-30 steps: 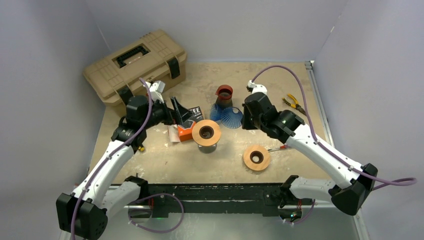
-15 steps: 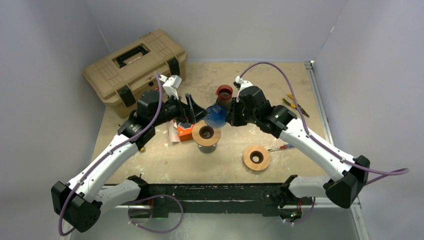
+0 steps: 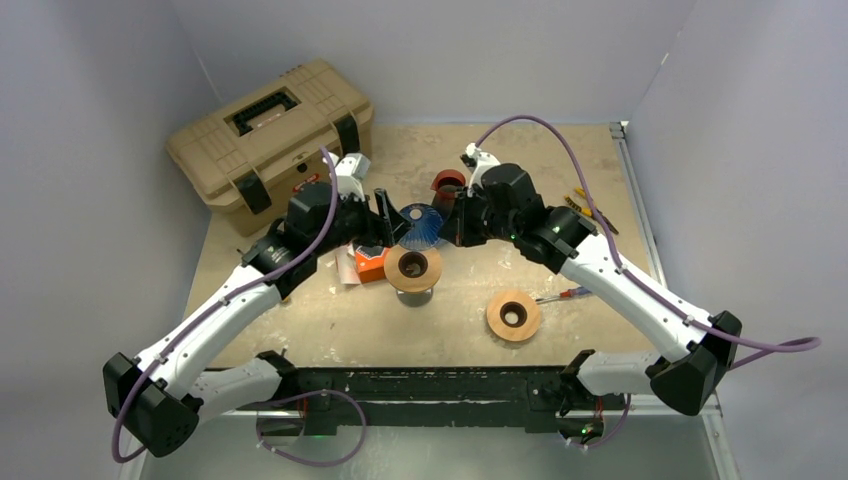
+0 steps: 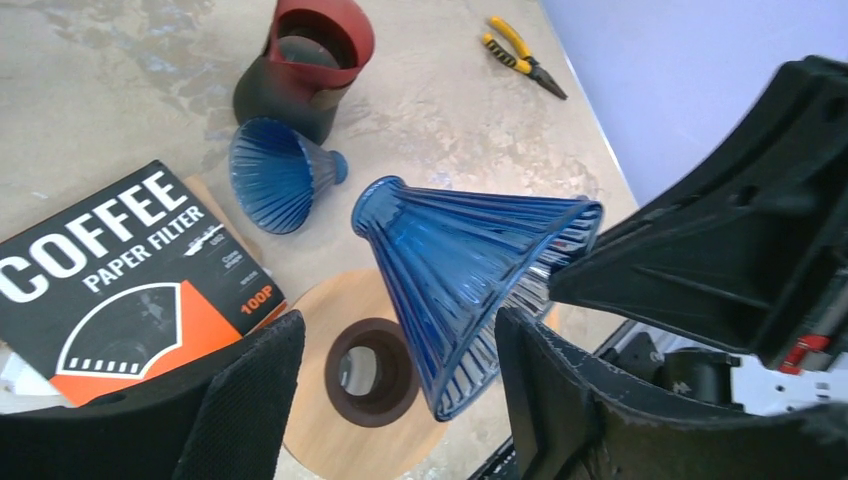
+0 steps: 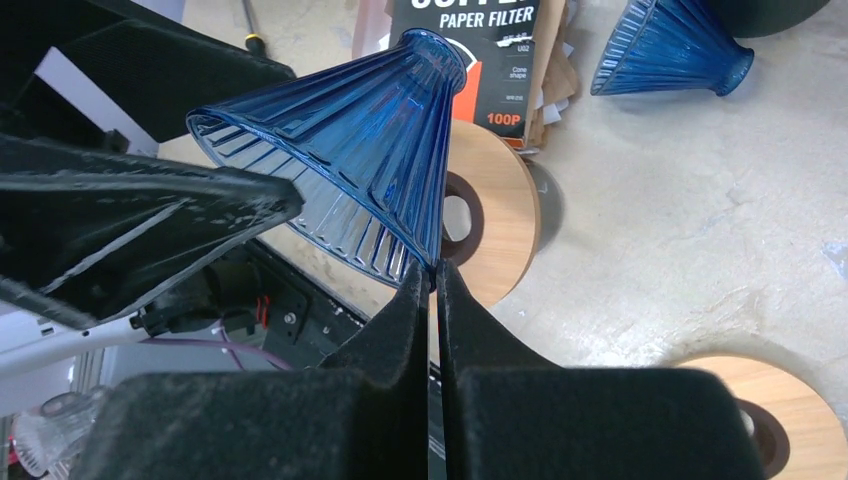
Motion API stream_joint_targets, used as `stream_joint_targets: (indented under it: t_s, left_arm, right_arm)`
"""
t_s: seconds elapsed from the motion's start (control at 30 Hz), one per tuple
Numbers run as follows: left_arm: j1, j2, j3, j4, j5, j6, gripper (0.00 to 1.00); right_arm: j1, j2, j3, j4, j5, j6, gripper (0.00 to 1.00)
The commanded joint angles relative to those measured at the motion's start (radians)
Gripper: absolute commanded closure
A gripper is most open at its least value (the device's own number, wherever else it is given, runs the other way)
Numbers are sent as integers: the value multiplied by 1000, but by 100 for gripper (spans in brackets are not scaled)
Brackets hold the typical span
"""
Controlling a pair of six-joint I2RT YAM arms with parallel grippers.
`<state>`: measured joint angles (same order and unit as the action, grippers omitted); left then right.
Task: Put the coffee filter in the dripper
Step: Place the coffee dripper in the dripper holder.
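Note:
A blue ribbed glass dripper (image 3: 422,227) hangs tilted in the air above a round wooden stand (image 3: 413,266). My right gripper (image 5: 432,275) is shut on the dripper's (image 5: 350,140) wide rim. My left gripper (image 4: 400,390) is open, one finger on each side of the dripper (image 4: 470,260); the right finger is close to the glass and the left one stands well apart. The black-and-orange coffee paper filter box (image 4: 120,270) lies flat on the table to the left, brown filter papers (image 5: 555,70) sticking out from under it.
A second blue dripper (image 4: 275,175) lies on its side beside a red-and-black mug (image 4: 310,60). Another wooden ring (image 3: 513,315) and a screwdriver (image 3: 555,296) lie at the front right, yellow pliers (image 3: 590,205) at the right, and a tan toolbox (image 3: 270,130) at the back left.
My right arm carried the blue dripper leftwards, above the wooden stand. My left gripper moved in around it and its jaws have narrowed.

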<state>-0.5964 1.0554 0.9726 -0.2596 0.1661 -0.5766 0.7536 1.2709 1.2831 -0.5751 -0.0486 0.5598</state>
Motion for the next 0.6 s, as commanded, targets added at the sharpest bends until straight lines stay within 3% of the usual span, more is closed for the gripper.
stream_joint_targets:
  t_s: [0.0, 0.57]
  left_arm:
    - [-12, 8, 28, -19, -72, 39, 34]
    - [-15, -1, 23, -20, -50, 44, 89]
  right_arm:
    - [4, 3, 41, 68, -48, -1, 100]
    - [4, -18, 13, 117, -77, -21, 100]
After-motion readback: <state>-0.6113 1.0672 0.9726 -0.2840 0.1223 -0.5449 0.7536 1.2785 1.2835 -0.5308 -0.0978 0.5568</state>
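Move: The dripper, still pinched by the right hand, has its middle about 5 cm right of the left hand, level fore and aft, 4 cm lower; its wall lies between the open left fingers. The holder is some 6 cm back, 4 cm right and 13 cm down. On the table, 22 to 24 cm below, are the filter box, 4 cm left and 2 cm ahead, and the spare dripper, 8 cm right and 5 cm ahead. The right hand has the holder about 5 cm back, 4 cm left and 13 cm down. Down by about 1 cm, then staying in place, the left hand swings its fingers from well open to nearly shut around the left edge of the dripper, pinching its rim from either side. The right hand keeps its closed grip on the opposite edge and eases about 1 cm left, carrying the dripper towards the left hand. ##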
